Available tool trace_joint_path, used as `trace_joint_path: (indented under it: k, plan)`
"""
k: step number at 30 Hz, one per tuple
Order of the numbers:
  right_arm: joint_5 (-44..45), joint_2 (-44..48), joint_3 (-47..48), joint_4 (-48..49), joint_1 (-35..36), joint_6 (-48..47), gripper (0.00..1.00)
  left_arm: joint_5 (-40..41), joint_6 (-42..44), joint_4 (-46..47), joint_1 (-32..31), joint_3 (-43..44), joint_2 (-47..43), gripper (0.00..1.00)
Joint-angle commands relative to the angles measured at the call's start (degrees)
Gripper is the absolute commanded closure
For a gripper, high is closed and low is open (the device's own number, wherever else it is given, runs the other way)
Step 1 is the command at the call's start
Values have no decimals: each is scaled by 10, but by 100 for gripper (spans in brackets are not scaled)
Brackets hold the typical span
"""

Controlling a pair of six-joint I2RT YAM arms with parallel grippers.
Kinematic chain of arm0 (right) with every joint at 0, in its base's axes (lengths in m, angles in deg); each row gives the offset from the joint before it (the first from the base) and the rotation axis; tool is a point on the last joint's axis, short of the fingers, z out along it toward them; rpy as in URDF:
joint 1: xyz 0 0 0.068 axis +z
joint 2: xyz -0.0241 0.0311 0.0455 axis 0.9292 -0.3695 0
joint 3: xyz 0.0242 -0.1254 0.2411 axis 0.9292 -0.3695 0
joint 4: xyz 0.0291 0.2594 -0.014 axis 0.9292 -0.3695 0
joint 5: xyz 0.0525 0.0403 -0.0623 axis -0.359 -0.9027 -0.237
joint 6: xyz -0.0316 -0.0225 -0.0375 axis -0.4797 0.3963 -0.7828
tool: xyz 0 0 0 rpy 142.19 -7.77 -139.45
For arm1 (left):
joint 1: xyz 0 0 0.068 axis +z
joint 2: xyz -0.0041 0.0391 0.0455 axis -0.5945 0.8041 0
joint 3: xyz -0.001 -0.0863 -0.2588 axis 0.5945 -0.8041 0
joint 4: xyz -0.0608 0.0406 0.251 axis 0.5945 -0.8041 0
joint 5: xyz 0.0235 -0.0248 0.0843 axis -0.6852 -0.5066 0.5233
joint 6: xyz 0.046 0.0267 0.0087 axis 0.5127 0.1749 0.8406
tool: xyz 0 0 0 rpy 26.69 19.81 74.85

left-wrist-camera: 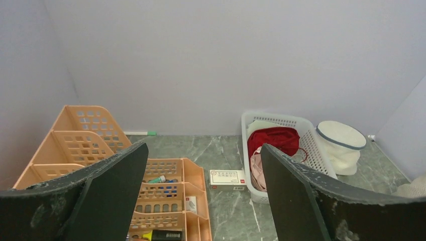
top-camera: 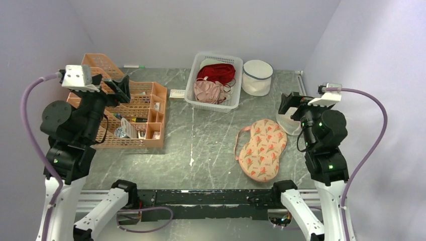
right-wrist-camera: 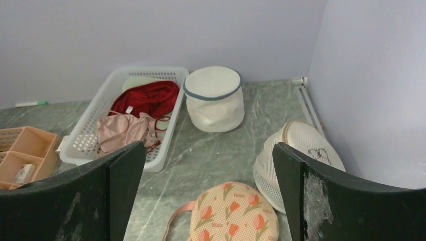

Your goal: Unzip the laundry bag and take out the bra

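Observation:
The laundry bag (top-camera: 257, 78) is a white round mesh drum with a dark blue-grey zipper rim. It stands upright and zipped at the back of the table, just right of the white basket (top-camera: 240, 64). In the left wrist view the laundry bag (left-wrist-camera: 341, 145) sits at the far right. In the right wrist view the laundry bag (right-wrist-camera: 213, 98) is straight ahead. The bra is hidden. My left gripper (top-camera: 119, 86) hovers open over the orange organiser, far from the bag. My right gripper (top-camera: 290, 104) hangs open at the right, nearer than the bag, nothing between its fingers.
The basket holds a dark red garment (top-camera: 216, 73) and a pale pink one (top-camera: 208, 91). A floral peach pouch (top-camera: 262, 149) lies front right. A translucent round bag with a beige rim (right-wrist-camera: 296, 150) sits by the right wall. An orange organiser (top-camera: 135, 115) fills the left. A small white box (top-camera: 177, 93) lies beside it.

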Motion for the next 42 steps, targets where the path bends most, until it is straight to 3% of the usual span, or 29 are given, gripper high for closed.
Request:
trace_joint_path:
  k: [1,13,21,31,42]
  plan:
    - [13,-16,-23,21,-13,31,0,-31,-6,63,3,-38,17,6]
    - [-27,-59,-115,108,-43,82,0,-113,-13,209,-7,-183,60,6]
    - [-78,-131,-152,198,-55,126,0,-164,-15,277,-22,-235,78,6]
    - [-88,-331,-112,333,-61,230,0,-229,-23,338,-28,-250,95,6]
    - [-74,-593,56,366,-90,364,0,-254,-32,366,-31,-255,105,6]
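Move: The round white laundry bag with the blue rim stands about 34 cm ahead of the right hand, 2 cm to its left and 33 cm below. Some 25 cm to the left of the bag, about level with it, is the white basket of red and pink garments. The pale mesh bag lies about 14 cm ahead of the right hand and 9 cm to its right, also far below. From the left hand the laundry bag is about 35 cm ahead, 50 cm right and 41 cm below. Towards the blue-rimmed laundry bag the right hand sweeps forward about 25 cm and down nearly 19, speeding up forward in the second half, fingers wide open, tipping down and rolling its left side up some 30 degrees. The open left hand first goes down and forward, then slides right and turns clockwise towards the basket and the laundry bag. ##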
